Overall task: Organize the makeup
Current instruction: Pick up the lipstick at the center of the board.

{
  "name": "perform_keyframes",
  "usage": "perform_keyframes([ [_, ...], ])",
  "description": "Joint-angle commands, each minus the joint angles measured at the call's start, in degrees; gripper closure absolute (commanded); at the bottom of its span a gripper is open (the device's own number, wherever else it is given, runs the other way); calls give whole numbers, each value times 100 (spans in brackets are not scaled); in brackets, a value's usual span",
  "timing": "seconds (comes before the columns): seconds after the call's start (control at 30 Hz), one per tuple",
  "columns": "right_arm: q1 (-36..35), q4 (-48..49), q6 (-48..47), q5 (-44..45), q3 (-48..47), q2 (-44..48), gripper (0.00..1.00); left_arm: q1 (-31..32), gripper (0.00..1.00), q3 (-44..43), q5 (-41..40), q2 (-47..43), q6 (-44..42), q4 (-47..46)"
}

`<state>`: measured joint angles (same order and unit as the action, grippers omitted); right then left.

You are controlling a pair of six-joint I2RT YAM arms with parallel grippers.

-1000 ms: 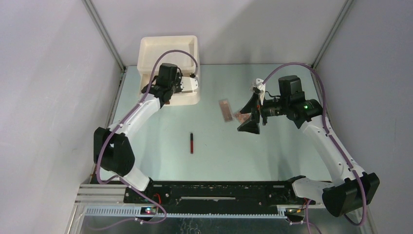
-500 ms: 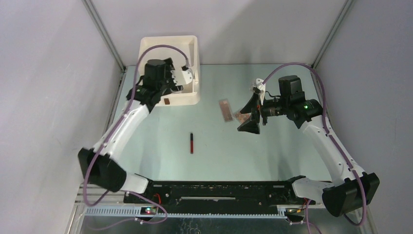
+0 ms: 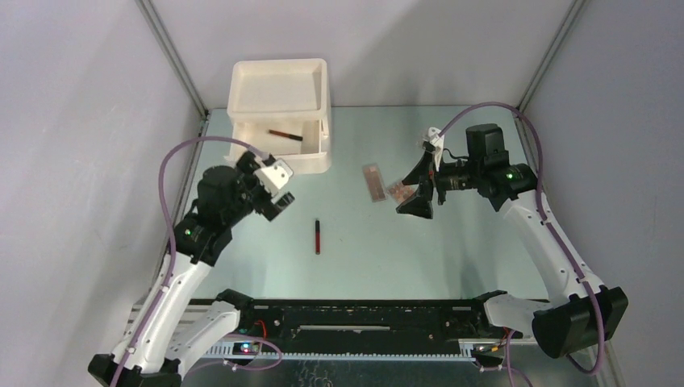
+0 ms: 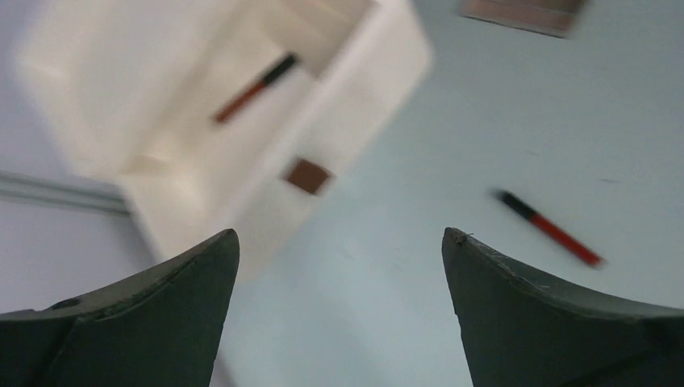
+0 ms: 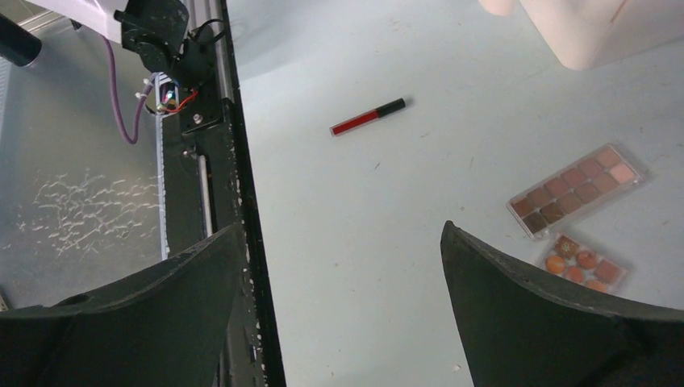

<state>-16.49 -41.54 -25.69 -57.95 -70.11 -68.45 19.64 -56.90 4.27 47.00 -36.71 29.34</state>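
The makeup still on the table is a dark-red tube with a black cap (image 3: 317, 236) (image 5: 367, 118) (image 4: 548, 228), a long pink-brown palette (image 3: 373, 181) (image 5: 577, 189) and a smaller palette (image 3: 398, 192) (image 5: 582, 262). Another dark-red tube (image 3: 285, 135) (image 4: 254, 87) lies in the open top drawer of the cream box (image 3: 323, 97) (image 4: 379, 72). My left gripper (image 3: 273, 192) (image 4: 339, 242) hangs open and empty in front of the box, above the table. My right gripper (image 3: 407, 189) (image 5: 343, 242) is open and empty just right of the palettes.
A brown tab (image 4: 307, 175) marks the front of the cream box. The black base rail (image 3: 355, 314) (image 5: 214, 161) runs along the near edge. Grey walls and metal posts close in the back corners.
My left gripper opened over the drawer, left a dark-red tube lying in it, and pulled back toward the near left. The right arm has barely moved.
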Motion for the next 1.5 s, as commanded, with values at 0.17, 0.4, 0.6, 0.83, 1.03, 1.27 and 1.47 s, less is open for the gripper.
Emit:
perform_keyframes([
  [0.17,304,-41,-115,-16,4,-70,0,435,0,1742,1571,-780,1621,-409],
  [0.4,417,-73,-157,2,3,-213,0,846,0,2059,1339,12,2397,-958],
  [0.6,460,-89,-198,90,4,-339,0,1111,3,2227,852,676,2847,-1334],
  [0.83,536,-117,-249,168,6,-456,0,1542,7,1903,64,1543,3071,-1302],
  [1.03,554,-121,-293,243,5,-520,0,1586,9,1458,-27,2144,3754,-967],
  [1.27,585,-130,-326,287,5,-615,0,1689,16,1346,-48,2577,4132,-981],
  [1.47,586,-143,-356,319,0,-661,0,1727,21,1340,-255,2811,4379,-1047],
])
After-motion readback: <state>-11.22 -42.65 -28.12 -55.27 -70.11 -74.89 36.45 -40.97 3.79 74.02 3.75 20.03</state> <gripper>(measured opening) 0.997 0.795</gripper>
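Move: The lipstick lies on the board far below the left hand, some 29 cm down, about 4 cm back and 8 cm to its right. The long eyeshadow palette is about 16 cm farther forward than the lipstick and 16 cm to its right. The open drawer's middle is some 16 cm ahead of the left hand, 4 cm to its left and about 8 cm below. From the right hand the lipstick is about 21 cm to the left, roughly level fore and aft, 28 cm lower. Down to the lipstick from beside the drawer comes the empty left hand, sinking about 23 cm and swinging some 10 cm right, with an early draw back of 6 cm; the fingers tip about 45 degrees farther down and narrow slightly, stopping short above the lipstick without a visible touch. The right hand, wide open, eases forward and down about 4 cm each, drifting right. ##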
